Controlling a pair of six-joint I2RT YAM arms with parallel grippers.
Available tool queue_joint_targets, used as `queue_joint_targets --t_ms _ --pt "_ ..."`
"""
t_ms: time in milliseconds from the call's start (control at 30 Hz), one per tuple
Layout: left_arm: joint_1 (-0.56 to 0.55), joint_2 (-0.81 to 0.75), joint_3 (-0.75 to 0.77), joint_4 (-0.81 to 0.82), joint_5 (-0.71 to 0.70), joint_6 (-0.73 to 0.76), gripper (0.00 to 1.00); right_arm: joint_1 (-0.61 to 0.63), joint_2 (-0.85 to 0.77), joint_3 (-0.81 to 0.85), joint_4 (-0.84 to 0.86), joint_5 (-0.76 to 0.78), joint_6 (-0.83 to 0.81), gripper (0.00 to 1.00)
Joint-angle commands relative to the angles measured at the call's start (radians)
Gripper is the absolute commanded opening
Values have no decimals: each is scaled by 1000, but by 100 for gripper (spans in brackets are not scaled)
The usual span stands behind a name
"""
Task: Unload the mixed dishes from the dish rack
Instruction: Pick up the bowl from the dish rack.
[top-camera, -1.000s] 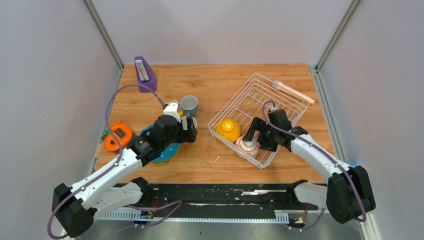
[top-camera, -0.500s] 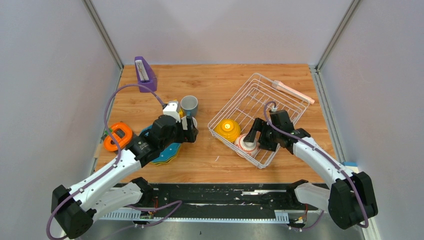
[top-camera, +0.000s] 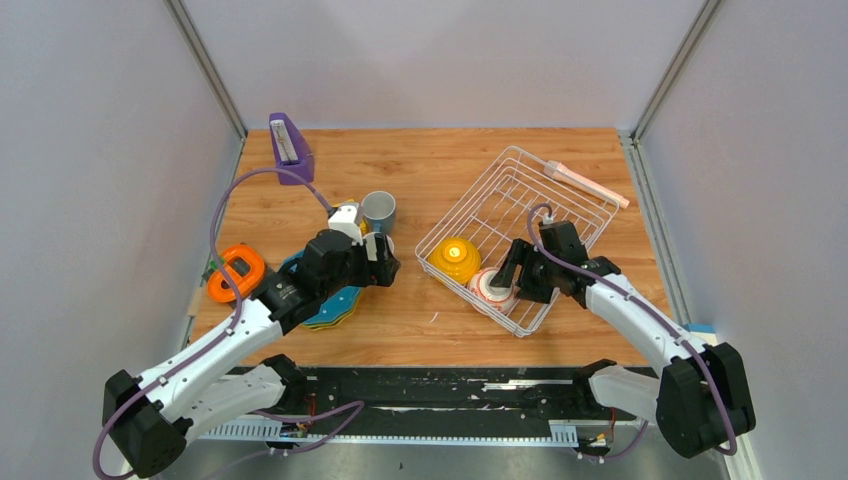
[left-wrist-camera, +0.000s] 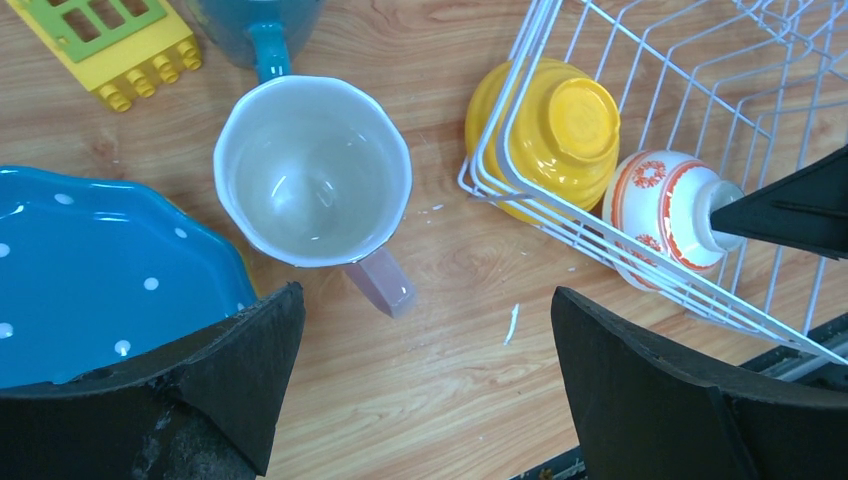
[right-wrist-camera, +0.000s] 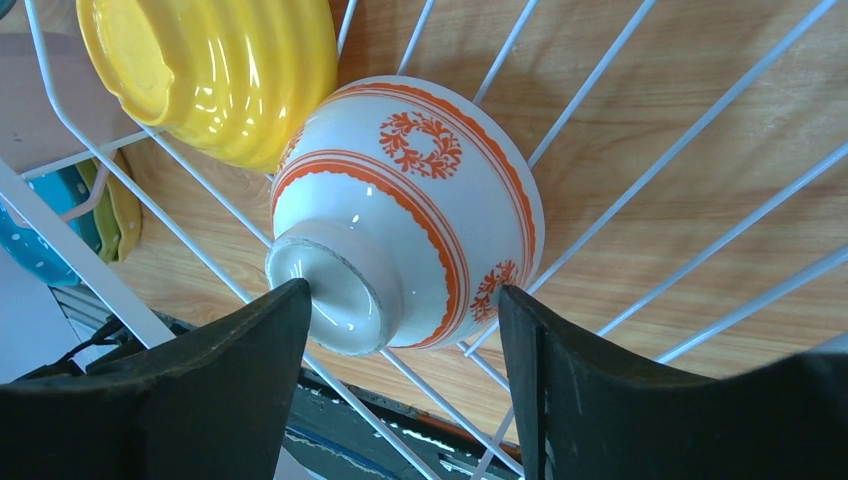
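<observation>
The white wire dish rack (top-camera: 465, 196) sits at the right, turned at an angle. In its near corner lie a yellow-orange bowl (top-camera: 456, 258) and a red-rimmed whitish cup (top-camera: 494, 288), both tipped on their sides. My right gripper (top-camera: 510, 276) is open, its fingers on either side of the cup (right-wrist-camera: 410, 215), the left finger at the cup's foot. My left gripper (top-camera: 386, 262) is open and empty over bare wood next to the pink mug (left-wrist-camera: 312, 170). The blue mug (top-camera: 378, 210) and the stacked plates (top-camera: 335, 305) stand on the table to the left.
An orange round gadget (top-camera: 236, 272) lies at the left edge and a purple wedge holder (top-camera: 290, 148) at the far left. A yellow grid block (left-wrist-camera: 110, 40) lies by the blue mug. A white utensil (top-camera: 587, 183) rests on the rack's far corner.
My right gripper has stayed nearly still around the cup, which looks unchanged. My left gripper has drifted slightly to the right.
</observation>
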Motion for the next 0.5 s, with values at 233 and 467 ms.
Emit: queue_joint_targets --t_ms 233,467 --pt "-2 5 101 158 232 44 100 -11 -42 -9 4 -13 8 50" --pt "-3 103 171 195 349 51 100 -46 -68 -41 10 -42 9 32"
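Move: The right hand is almost on the white bowl in the rack: the bowl's middle lies about 3 cm to its left, 1 cm ahead and 3 cm below, its foot close to the tips. From that hand the yellow bowl is some 6 cm ahead and 9 cm left, the rack's near corner about 8 cm back and 2 cm right. From the left hand, the white bowl is roughly 20 cm right, 3 cm back and 12 cm lower; the pink mug stands 3 cm ahead, 4 cm left and 9 cm below. Around the white bowl's foot the right fingers close from nearly three-quarters open to about a third, one tip over the foot ring and the other outside it, the hand all but still; a firm pinch can't be seen yet. The open left hand rises about 7 cm and swings 5 cm or so right, away from the pink mug, turning some 15 degrees clockwise. ##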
